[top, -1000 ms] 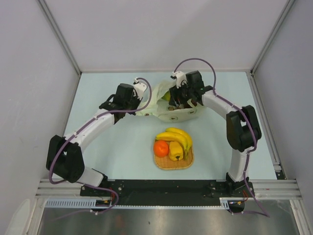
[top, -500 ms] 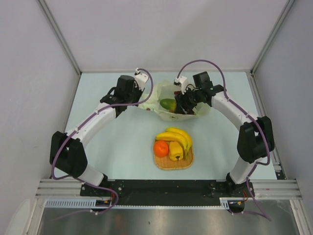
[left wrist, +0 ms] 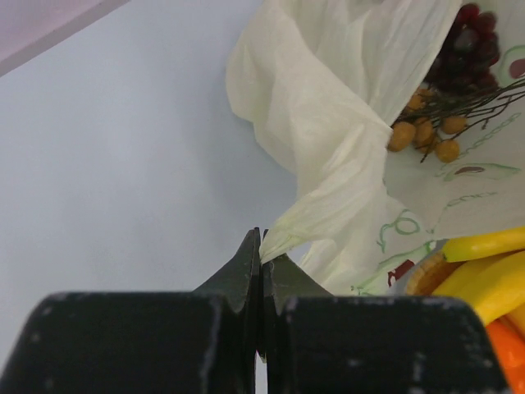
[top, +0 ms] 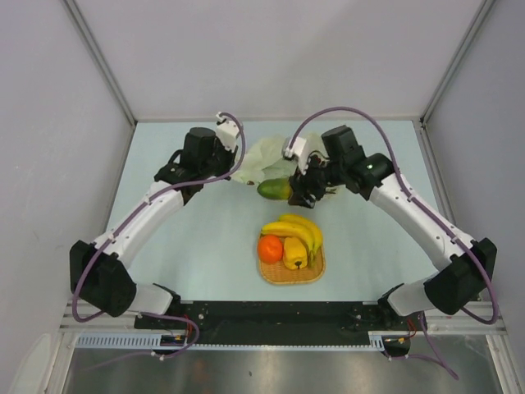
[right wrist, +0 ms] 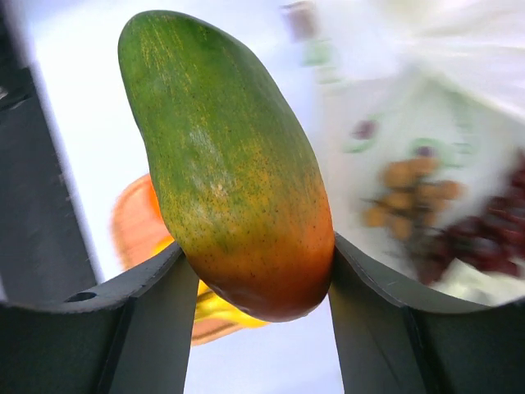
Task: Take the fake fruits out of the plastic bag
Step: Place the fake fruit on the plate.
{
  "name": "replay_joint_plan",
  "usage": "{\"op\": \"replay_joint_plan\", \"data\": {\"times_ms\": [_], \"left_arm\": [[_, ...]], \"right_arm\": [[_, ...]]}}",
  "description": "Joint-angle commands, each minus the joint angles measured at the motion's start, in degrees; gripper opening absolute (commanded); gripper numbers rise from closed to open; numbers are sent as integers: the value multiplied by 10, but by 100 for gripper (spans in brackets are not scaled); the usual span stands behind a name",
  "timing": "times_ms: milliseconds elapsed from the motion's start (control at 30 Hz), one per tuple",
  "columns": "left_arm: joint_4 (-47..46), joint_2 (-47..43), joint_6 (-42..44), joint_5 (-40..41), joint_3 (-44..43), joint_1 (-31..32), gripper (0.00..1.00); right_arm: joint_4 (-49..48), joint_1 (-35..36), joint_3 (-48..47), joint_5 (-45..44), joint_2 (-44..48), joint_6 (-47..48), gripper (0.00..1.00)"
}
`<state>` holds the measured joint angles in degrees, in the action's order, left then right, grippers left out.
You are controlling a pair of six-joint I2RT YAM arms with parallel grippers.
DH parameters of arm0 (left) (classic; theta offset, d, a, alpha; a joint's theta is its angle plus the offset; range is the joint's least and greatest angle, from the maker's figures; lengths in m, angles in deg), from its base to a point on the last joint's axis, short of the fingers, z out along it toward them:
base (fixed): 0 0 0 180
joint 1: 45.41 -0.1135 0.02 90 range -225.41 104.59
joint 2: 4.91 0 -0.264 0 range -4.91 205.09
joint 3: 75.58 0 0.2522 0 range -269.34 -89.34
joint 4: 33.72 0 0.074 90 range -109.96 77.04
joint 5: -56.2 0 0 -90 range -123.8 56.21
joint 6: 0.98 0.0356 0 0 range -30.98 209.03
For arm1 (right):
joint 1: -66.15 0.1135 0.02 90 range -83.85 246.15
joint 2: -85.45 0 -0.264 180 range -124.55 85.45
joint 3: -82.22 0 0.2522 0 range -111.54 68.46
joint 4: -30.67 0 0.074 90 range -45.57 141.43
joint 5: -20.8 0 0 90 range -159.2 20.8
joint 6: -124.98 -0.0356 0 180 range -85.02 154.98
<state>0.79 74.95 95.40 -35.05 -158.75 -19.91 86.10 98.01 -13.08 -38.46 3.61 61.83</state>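
Observation:
The pale yellow-green plastic bag (top: 264, 156) lies at the back of the table, and my left gripper (top: 235, 176) is shut on its twisted handle (left wrist: 328, 201). In the left wrist view, dark grapes (left wrist: 466, 48) and a small brown nut-like cluster (left wrist: 422, 133) lie on the bag's (left wrist: 328, 74) spread mouth. My right gripper (top: 295, 192) is shut on the red-green mango (top: 275, 189), holding it just in front of the bag. In the right wrist view the mango (right wrist: 230, 164) sits wedged between the fingers of that gripper (right wrist: 256, 250). The bananas (top: 295, 229), orange (top: 270, 247) and yellow pepper-like fruit (top: 295, 252) rest on the woven mat.
The square woven mat (top: 308, 275) lies in the middle of the table, in front of the bag and between the two arms. Grey walls enclose the table on the left, back and right. A black rail (top: 271, 316) runs along the near edge.
My right gripper has drawn the mango out of the bag and carried it forward, toward the mat. The left gripper kept its hold on the handle and rose slightly.

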Motion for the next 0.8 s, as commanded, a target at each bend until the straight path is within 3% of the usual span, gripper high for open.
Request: {"op": "replay_joint_plan", "data": {"times_ms": [0, 133, 300, 533, 767], "left_arm": [[-7, -45, -43, -35, -19, 0, 0], [-5, -81, -44, -34, 0, 0, 1], [4, -111, -43, -40, 23, 0, 0], [-4, -135, -55, -64, 51, 0, 0], [2, -151, -56, -73, 67, -4, 0]], "right_arm": [[111, 82, 8, -1, 5, -31, 3], [104, 140, 61, 18, 17, -145, 3], [30, 197, 151, -35, 57, -244, 0], [-35, 263, 244, -84, 56, -306, 0], [-62, 276, 259, -158, 13, -394, 0]]}}
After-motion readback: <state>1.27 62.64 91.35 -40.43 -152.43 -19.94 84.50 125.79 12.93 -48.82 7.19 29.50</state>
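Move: The right hand already grips the papaya above the bag's near edge; the plate's middle lies about 12 cm back from it, level sideways and some 22 cm below. On the plate, the orange fruit sits roughly 11 cm back and 6 cm left of that hand, the yellow pepper about 12 cm back and 1 cm right, the bananas about 7 cm straight back. From the left hand the plate is some 21 cm back and 16 cm right. Back and down, the right hand sweeps the papaya from the bag's near edge over the fruit to the plate's near-left corner, about 19 cm back and 15 cm down, easing off at the end. Its wrist tips some 30 degrees so the fingers point more steeply down, grip unchanged. The left hand, still pinching the bag's edge, rises about 5 cm, then sinks 2, drawing back 5. ##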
